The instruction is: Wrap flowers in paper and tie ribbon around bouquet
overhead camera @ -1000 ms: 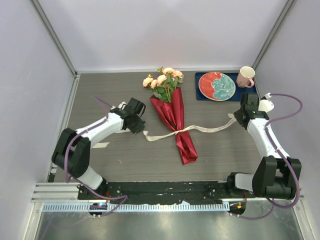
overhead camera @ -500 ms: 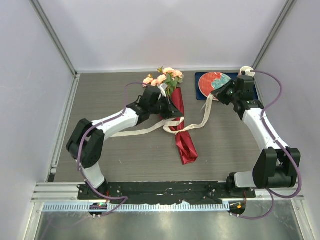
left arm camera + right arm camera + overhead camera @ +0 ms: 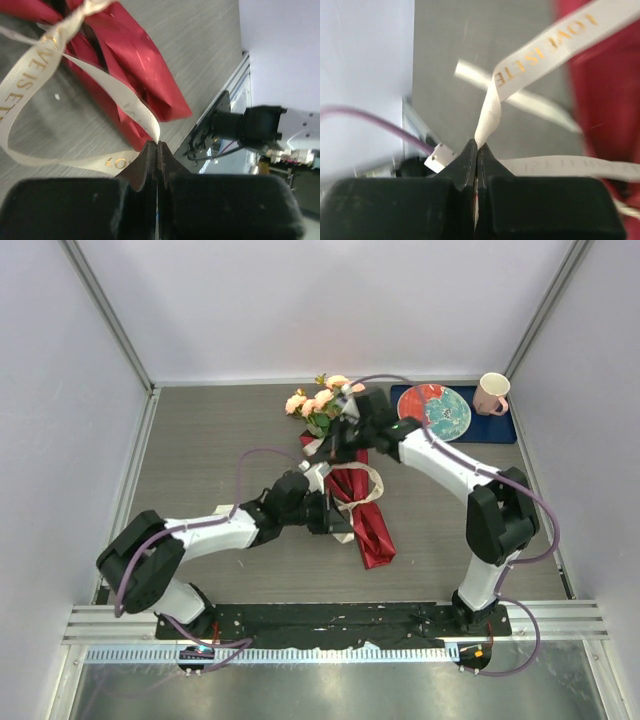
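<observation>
The bouquet lies in the middle of the table, with peach-pink flowers [image 3: 322, 403] at the far end. The red paper [image 3: 372, 530] wraps their stems as a cone pointing toward me. A cream ribbon [image 3: 368, 483] is knotted round the cone and loops above it. My left gripper [image 3: 338, 523] sits at the cone's left side, shut on one ribbon end [image 3: 100, 85] beside the paper [image 3: 135, 55]. My right gripper [image 3: 328, 448] reaches across the cone's upper part, shut on the other ribbon end [image 3: 540, 50]. The paper [image 3: 615, 100] shows at the right edge of its view.
A red and teal plate [image 3: 436, 412] rests on a dark blue mat [image 3: 500, 430] at the far right, with a pink mug [image 3: 491, 393] beside it. The grey walls of the enclosure stand on three sides.
Both arms swung inward with the ribbon ends. My right gripper crossed left over the bouquet, my left came down to the cone's lower left, and the ribbon now loops over the cone.
</observation>
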`<state>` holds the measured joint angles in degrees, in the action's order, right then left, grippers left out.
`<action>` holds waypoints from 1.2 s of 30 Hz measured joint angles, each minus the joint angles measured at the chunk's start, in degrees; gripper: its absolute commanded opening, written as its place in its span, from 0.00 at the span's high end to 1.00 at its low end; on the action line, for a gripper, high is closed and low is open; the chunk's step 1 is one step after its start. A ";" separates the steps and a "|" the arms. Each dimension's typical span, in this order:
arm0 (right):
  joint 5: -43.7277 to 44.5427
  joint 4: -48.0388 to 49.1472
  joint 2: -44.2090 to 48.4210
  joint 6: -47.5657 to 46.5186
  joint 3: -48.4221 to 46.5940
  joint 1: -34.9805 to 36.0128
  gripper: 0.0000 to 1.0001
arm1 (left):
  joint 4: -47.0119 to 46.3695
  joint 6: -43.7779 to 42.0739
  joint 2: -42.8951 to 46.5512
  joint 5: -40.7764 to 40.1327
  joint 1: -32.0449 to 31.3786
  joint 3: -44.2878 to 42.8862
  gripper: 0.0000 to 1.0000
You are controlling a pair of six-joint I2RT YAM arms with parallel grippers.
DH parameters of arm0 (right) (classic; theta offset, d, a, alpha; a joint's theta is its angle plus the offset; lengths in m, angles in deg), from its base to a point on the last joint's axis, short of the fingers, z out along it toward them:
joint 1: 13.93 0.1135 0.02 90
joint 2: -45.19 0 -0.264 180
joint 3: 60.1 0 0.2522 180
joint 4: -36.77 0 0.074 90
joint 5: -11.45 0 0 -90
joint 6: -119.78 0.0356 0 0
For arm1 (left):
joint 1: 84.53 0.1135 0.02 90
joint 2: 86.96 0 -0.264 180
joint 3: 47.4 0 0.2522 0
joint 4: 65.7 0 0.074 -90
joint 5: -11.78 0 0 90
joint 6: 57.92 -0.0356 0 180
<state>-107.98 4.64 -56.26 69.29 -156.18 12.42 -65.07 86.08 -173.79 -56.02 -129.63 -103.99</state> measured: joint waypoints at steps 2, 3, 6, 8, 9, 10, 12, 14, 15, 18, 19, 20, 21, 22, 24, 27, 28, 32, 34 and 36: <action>-2.29 -2.03 0.02 -2.03 1.31 5.35 1.00 | -1.27 -2.01 2.67 -0.26 -1.92 3.21 1.00; -3.02 -2.27 0.09 -2.69 1.95 6.27 1.00 | -1.66 -2.51 4.48 -0.35 -2.82 5.40 1.00; -4.68 -6.54 0.35 -7.15 5.25 6.82 1.00 | -3.15 -4.39 7.06 -1.42 -3.52 8.72 1.00; -4.83 -9.92 0.35 -9.62 8.35 7.04 1.00 | -5.09 -5.35 7.28 -2.84 -2.95 8.92 1.00; -5.03 -11.21 0.35 -10.49 9.90 7.23 1.00 | -5.84 -5.53 7.30 -3.17 -2.80 8.92 1.00; -5.44 -12.22 0.35 -11.19 11.43 7.50 1.00 | -6.64 -5.84 7.30 -3.48 -2.69 8.92 1.00; -6.14 -13.62 0.35 -12.02 13.84 8.07 0.94 | -7.78 -6.38 7.30 -4.04 -2.54 8.92 1.00; -6.34 -14.43 0.37 -12.46 15.54 8.41 0.82 | -8.02 -6.64 7.30 -4.24 -2.54 8.90 1.00; -6.03 -14.56 0.37 -12.52 15.87 8.46 0.76 | -7.82 -6.71 7.30 -4.13 -2.54 8.90 1.00; -5.18 -14.10 1.31 -11.72 15.96 7.91 0.43 | -7.41 -6.69 7.06 -4.09 -2.60 8.26 1.00; -4.68 -13.84 1.97 -11.41 15.96 7.45 0.36 | -6.97 -6.69 6.95 -4.26 -2.62 7.74 1.00; -4.09 -13.51 3.43 -11.15 15.96 6.78 0.31 | -6.40 -6.54 6.73 -4.48 -2.62 7.02 1.00; -3.63 -13.38 4.50 -10.43 15.96 5.35 0.26 | -5.90 -6.43 6.51 -4.63 -2.60 6.32 1.00; -3.43 -13.20 5.68 -10.36 15.96 4.24 0.25 | -5.09 -6.25 6.08 -4.70 -2.60 5.31 1.00; -2.56 -12.87 8.98 -9.99 15.96 0.85 0.21 | -3.72 -5.84 4.92 -4.57 -2.38 3.10 1.00; 1.03 -12.28 15.39 -9.68 16.46 -4.07 0.15 | -0.55 -4.57 3.02 -3.91 -1.68 -0.28 1.00; 3.28 -11.23 18.51 -9.94 17.66 -5.27 0.13 | 1.77 -3.65 2.16 -2.78 -0.92 -2.03 1.00; 14.16 -3.23 35.63 -12.59 29.24 -1.44 0.13 | 7.08 -1.18 -1.68 1.36 4.26 -7.17 1.00; 18.71 0.48 42.49 -14.03 35.30 5.38 0.13 | 11.58 -1.29 -4.79 3.72 7.43 -11.10 1.00; 24.17 4.83 47.08 -15.96 40.83 15.72 0.14 | 15.85 -2.10 -8.31 5.70 9.60 -15.28 1.00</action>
<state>-83.81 9.47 -9.18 53.33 -115.35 28.13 -49.22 83.98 -182.10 -50.32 -120.03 -119.26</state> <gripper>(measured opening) 0.870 0.011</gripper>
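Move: The right hand still pinches a ribbon end; the ribbon knot on the wrapped stems lies about 10 cm back from it, 6 cm to its right and 17 cm below, and the flowers some 12 cm ahead, 2 cm to its right, 14 cm lower. The left hand holds the other stretch of ribbon, with that knot about 6 cm ahead, 4 cm to its right and 9 cm down; the paper's lower end is roughly 6 cm back and 9 cm right, 9 cm down. The right hand carries its ribbon end about 15 cm back and 11 cm down, past the bouquet's left side to just behind the knot, opens there to let the ribbon go, then rises about as far again while swinging right over the stems and finally drawing back, its wrist rolling some 45 degrees. The left hand keeps its pinch throughout: it first pulls back about 4 cm, lingers while the other lets go, then travels roughly 10 cm forward towards the knot. ##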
